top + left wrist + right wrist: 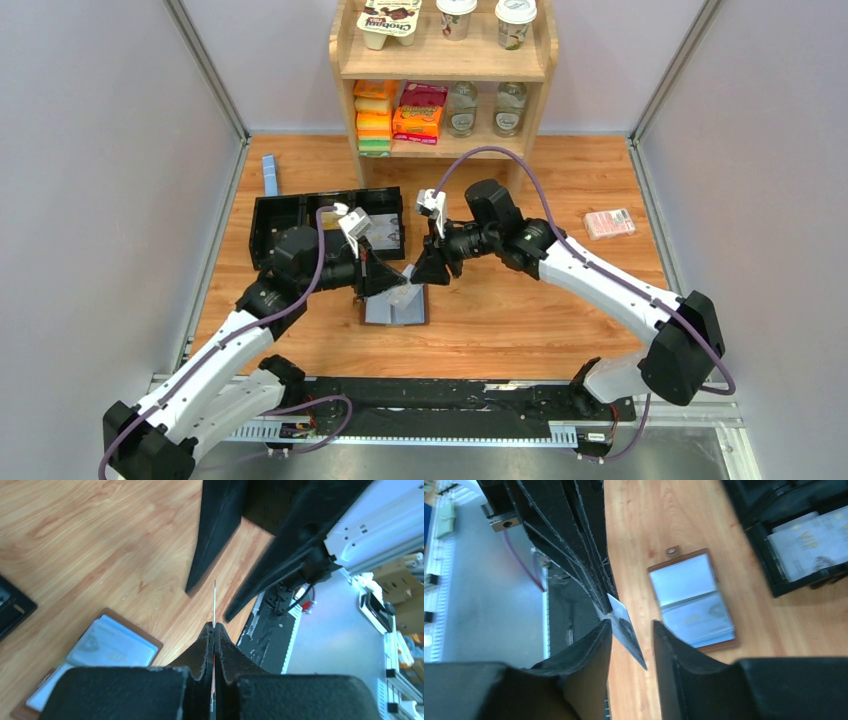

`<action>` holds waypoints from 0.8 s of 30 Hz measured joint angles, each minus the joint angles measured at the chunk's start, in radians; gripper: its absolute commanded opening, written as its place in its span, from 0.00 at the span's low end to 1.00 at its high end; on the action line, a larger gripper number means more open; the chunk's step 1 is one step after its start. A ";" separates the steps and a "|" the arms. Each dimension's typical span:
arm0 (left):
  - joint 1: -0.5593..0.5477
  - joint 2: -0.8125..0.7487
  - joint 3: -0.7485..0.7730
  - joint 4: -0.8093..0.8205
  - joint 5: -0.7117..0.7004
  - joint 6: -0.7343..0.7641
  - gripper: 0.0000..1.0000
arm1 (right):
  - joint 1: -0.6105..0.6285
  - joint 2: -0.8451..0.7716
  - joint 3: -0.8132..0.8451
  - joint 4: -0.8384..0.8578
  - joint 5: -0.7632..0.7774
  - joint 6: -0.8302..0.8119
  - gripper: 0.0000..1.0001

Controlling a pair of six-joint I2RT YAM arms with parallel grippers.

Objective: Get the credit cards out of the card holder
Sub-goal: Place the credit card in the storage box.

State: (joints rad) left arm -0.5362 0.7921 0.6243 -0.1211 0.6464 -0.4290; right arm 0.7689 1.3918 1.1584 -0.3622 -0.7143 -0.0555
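Note:
The card holder [385, 312] lies open on the wooden table, brown edging around grey-blue pockets [691, 600]; a pale card shows in one pocket [698, 621]. My left gripper [215, 627] is shut on a thin silvery credit card [626, 632], held high above the holder and seen edge-on in the left wrist view [215, 600]. My right gripper [631, 625] is open, its fingers on either side of the card's free end, one fingertip [601, 635] close against it. From above, both grippers meet over the holder [410, 280].
A long black tray [290, 215] behind the holder has pale cards in one compartment [809, 540]. A blue strip [269, 175] lies at the back left, a pink-red packet [609, 223] at the right. A wooden shelf [445, 70] of goods stands at the back.

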 measured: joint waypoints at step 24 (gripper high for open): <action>0.001 -0.291 0.145 -0.406 -0.969 0.216 0.74 | -0.042 0.376 0.366 -0.129 0.280 0.267 0.00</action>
State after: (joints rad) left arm -0.5350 0.5007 0.7696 -0.5274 -0.3225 -0.2134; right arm 0.7265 1.7679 1.5246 -0.4911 -0.4347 0.2111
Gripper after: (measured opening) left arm 0.729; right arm 0.006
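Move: The credit card, still held by the left fingers, reaches between the half-open right fingertips; its middle is about 2 cm left of and 1 cm behind the right hand, at its height. Below the right hand by some 20 cm, the box's right compartment lies 18 cm ahead and 8 cm left, and the open card holder 3 cm ahead and 5 cm left. From the left hand the card's middle is about 3 cm right and 1 cm ahead. The right fingers shut on the credit card, easing back 1–2 cm as they pinch; then the left fingers open wide and let go. The right hand carries the card about 12 cm forward, slightly left and down, towards the box's right compartment, turning clockwise, while the left withdraws some 16 cm left and a little forward, swinging about 50 degrees counter-clockwise. ##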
